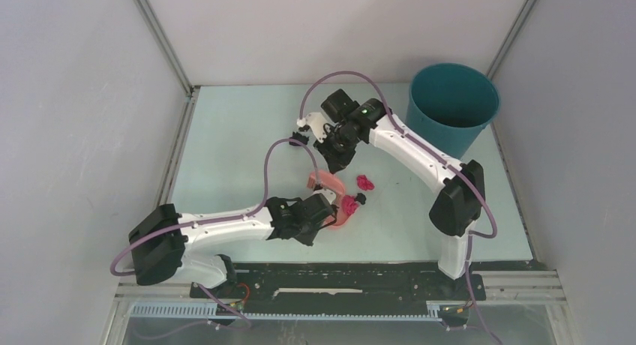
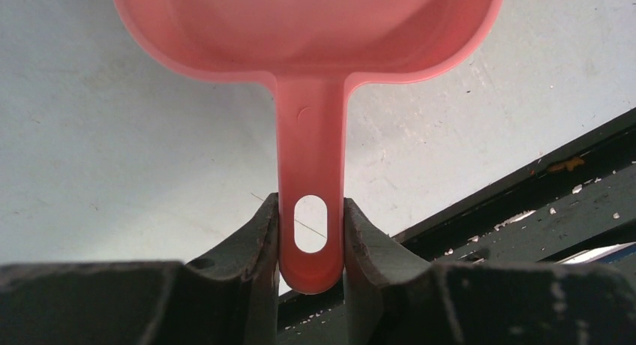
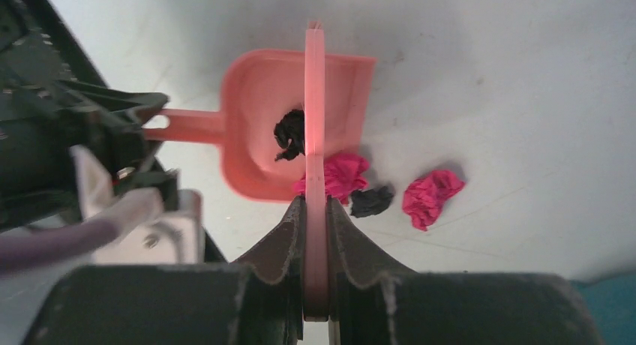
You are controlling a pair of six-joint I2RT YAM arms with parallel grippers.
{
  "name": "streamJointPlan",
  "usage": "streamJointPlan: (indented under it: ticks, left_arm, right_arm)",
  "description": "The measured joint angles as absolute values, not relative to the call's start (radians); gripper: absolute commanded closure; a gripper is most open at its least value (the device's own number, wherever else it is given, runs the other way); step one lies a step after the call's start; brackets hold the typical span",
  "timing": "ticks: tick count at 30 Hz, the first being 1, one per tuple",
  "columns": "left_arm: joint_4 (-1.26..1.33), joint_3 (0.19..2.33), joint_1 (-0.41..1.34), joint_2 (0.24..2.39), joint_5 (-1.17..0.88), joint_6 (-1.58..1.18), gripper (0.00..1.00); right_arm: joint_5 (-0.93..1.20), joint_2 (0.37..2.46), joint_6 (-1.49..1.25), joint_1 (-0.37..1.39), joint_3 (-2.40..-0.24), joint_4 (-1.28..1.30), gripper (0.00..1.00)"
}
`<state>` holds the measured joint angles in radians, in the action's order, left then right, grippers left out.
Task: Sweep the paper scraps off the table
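Note:
My left gripper [image 2: 311,236] is shut on the handle of the pink dustpan [image 2: 311,30], which rests on the pale table [image 2: 112,150]. Over the pan, my right gripper [image 3: 316,210] is shut on the pink hand brush [image 3: 315,97], seen edge-on. One black paper scrap [image 3: 289,133] lies inside the dustpan [image 3: 255,120]. A magenta scrap [image 3: 341,174] sits at the pan's mouth, with a black scrap [image 3: 373,201] and another magenta scrap [image 3: 431,197] just outside it. From above, the magenta scraps [image 1: 366,182] lie right of the dustpan [image 1: 335,187].
A teal round bin [image 1: 450,109] stands at the back right of the table [image 1: 240,142]. A black rail [image 1: 337,274] runs along the near edge, close behind the left gripper. Grey walls close in the left, back and right sides.

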<state>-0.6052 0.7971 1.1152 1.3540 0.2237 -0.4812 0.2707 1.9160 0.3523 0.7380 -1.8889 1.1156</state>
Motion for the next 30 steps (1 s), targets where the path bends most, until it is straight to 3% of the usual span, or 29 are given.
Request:
streamJointPlan:
  ticks: [9,21,26,30]
  left_arm:
    - [-0.558,0.725,1.115,1.287,0.209,-0.482,1.0]
    - [-0.711,0.752,1.15,1.205,0.143,-0.468,1.0]
    - [-0.769,0.827,1.168,1.257,0.118,-0.432,1.0]
    - [-0.78,0.872,1.171,1.345,0.121,-0.406,1.0]
  right_arm:
    - [0.339,1.873,0.277,0.64,-1.988,1.139,1.0]
    - [-0.163,1.737,0.353,0.653,-1.816,1.118,1.0]
    - [-0.251,1.753,0.35,0.646,-1.664,1.124,1.0]
    - [-0.185,1.769,0.326,0.632,-1.642,1.144,1.0]
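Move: Just under the right hand's brush lies the dustpan, about 2 cm back and 2 cm left of that hand and 15 cm down. The lone pink scrap is roughly 7 cm ahead, 8 cm right and 16 cm below; the pink scrap at the pan's lip lies level with the hand, 3 cm right, and the small black scrap 2 cm ahead, 6 cm right. From the left hand the lone pink scrap is some 20 cm ahead, 17 cm right, slightly below. Lifting the brush out of the dustpan, the right hand rises about 7 cm going forward, arcs right over the scraps, then sinks and eases back to the far-right side of the lone pink scrap, some 13 cm right of its start, its wrist turned about 30 degrees. The left hand, keeping hold of the pan handle, draws back about 4 cm, lifts slightly and swings the pan clockwise. ##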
